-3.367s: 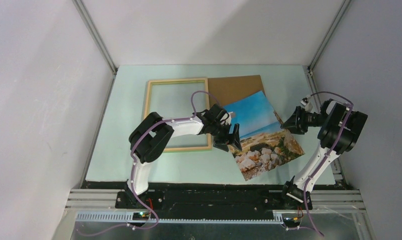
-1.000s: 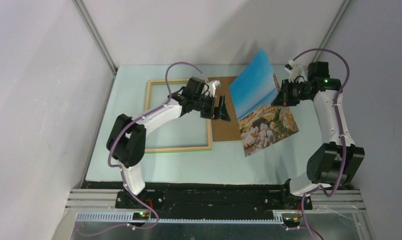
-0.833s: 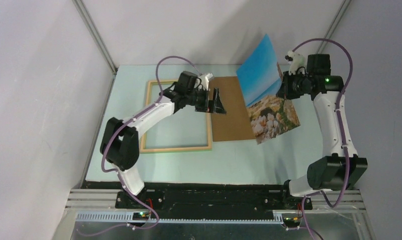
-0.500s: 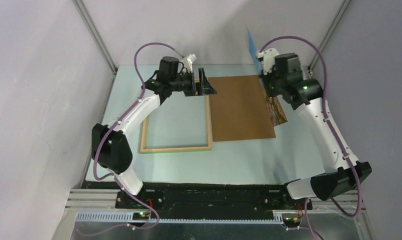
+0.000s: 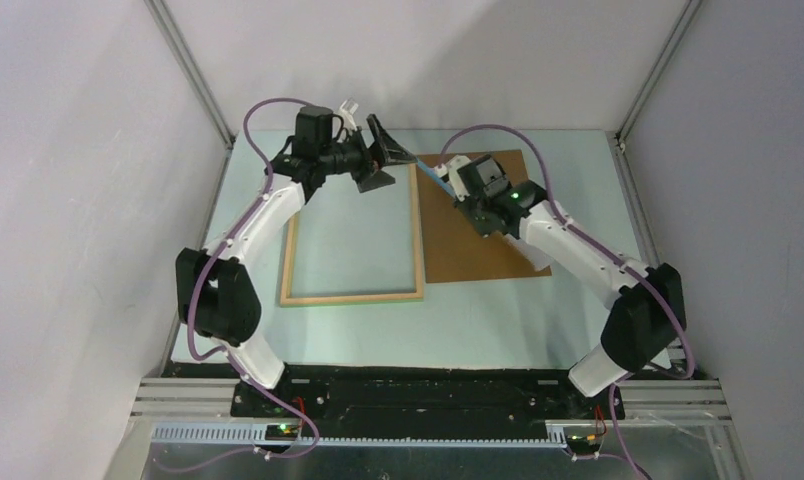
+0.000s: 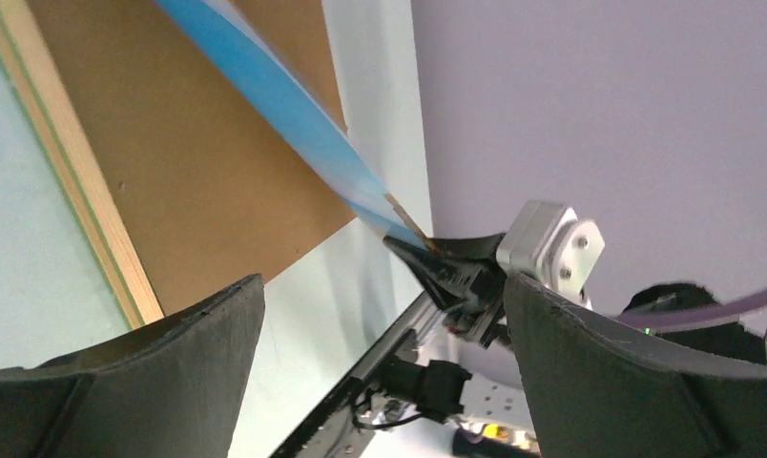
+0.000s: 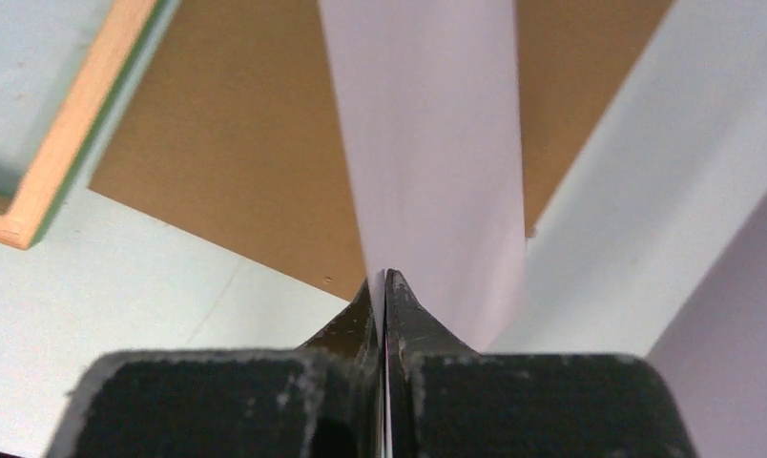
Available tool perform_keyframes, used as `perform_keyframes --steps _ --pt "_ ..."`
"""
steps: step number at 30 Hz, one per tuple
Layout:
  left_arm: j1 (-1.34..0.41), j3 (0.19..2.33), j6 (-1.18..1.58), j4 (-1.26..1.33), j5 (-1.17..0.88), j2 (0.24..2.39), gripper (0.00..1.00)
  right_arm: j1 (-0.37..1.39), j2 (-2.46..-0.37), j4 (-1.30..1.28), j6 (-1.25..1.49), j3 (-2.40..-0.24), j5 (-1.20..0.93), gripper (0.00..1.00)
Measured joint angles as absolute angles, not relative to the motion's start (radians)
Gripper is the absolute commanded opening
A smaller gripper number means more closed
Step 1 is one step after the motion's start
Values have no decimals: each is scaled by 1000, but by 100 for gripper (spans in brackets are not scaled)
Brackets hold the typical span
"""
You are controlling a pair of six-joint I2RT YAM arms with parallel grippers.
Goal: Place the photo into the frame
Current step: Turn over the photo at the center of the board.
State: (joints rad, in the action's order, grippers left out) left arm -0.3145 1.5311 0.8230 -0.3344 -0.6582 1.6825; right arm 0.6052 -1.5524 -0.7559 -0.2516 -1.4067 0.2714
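Observation:
The photo (image 7: 427, 143) hangs in the air over the brown board, its white back facing the right wrist camera. In the left wrist view the photo (image 6: 275, 105) is a blue strip, and from above a thin blue sliver of the photo (image 5: 430, 170) and part of its white back show. My right gripper (image 7: 384, 286) is shut partway along its edge, just right of the frame's far right corner; it also shows as the right gripper (image 5: 450, 180). The frame (image 5: 353, 296) lies flat with its pale wood up. My left gripper (image 5: 383, 155) stands open and empty above the frame's far edge, facing the photo.
A brown backing board (image 5: 478, 240) lies flat against the frame's right side, under the right arm. The pale green mat (image 5: 478, 330) ends at walls on the left, back and right. A black rail (image 5: 428, 395) runs along the near edge.
My right arm has swung the photo up off the mat and leftward over the brown board, turning it edge-on. The left arm has risen and drawn back toward the frame's far edge, still open.

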Motion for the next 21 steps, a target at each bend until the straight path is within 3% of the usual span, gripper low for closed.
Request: perform_keyframes --steps 9,21 --pt "-274 1295 1032 -262 -632 1668 100 682 -1686 -726 -166 -1440 212 0" --pt "-260 1275 1153 -126 -635 1698 96 743 -1769 -691 -96 -1472 177 3"
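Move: The photo hangs on edge from the right hand's closed fingers. It is to go over the center of the brown board, about 6 cm ahead of that hand, 3 cm to its left and 18 cm below. The wooden frame's middle lies 26 cm to the left of the board's center and 2 cm nearer the base. From the open left hand, the photo's middle lies roughly 16 cm right, 5 cm back and 18 cm down. The photo, still pinched by its upper edge, is drawn leftward over the board towards the frame side: the right hand travels some 9 cm left while sinking about 6 cm, slowing and tilting only slightly. The left hand, fingers wide open and empty, drops about 7 cm and tips its fingers further down by nearly 20 degrees, then roughly hovers as the photo approaches. ##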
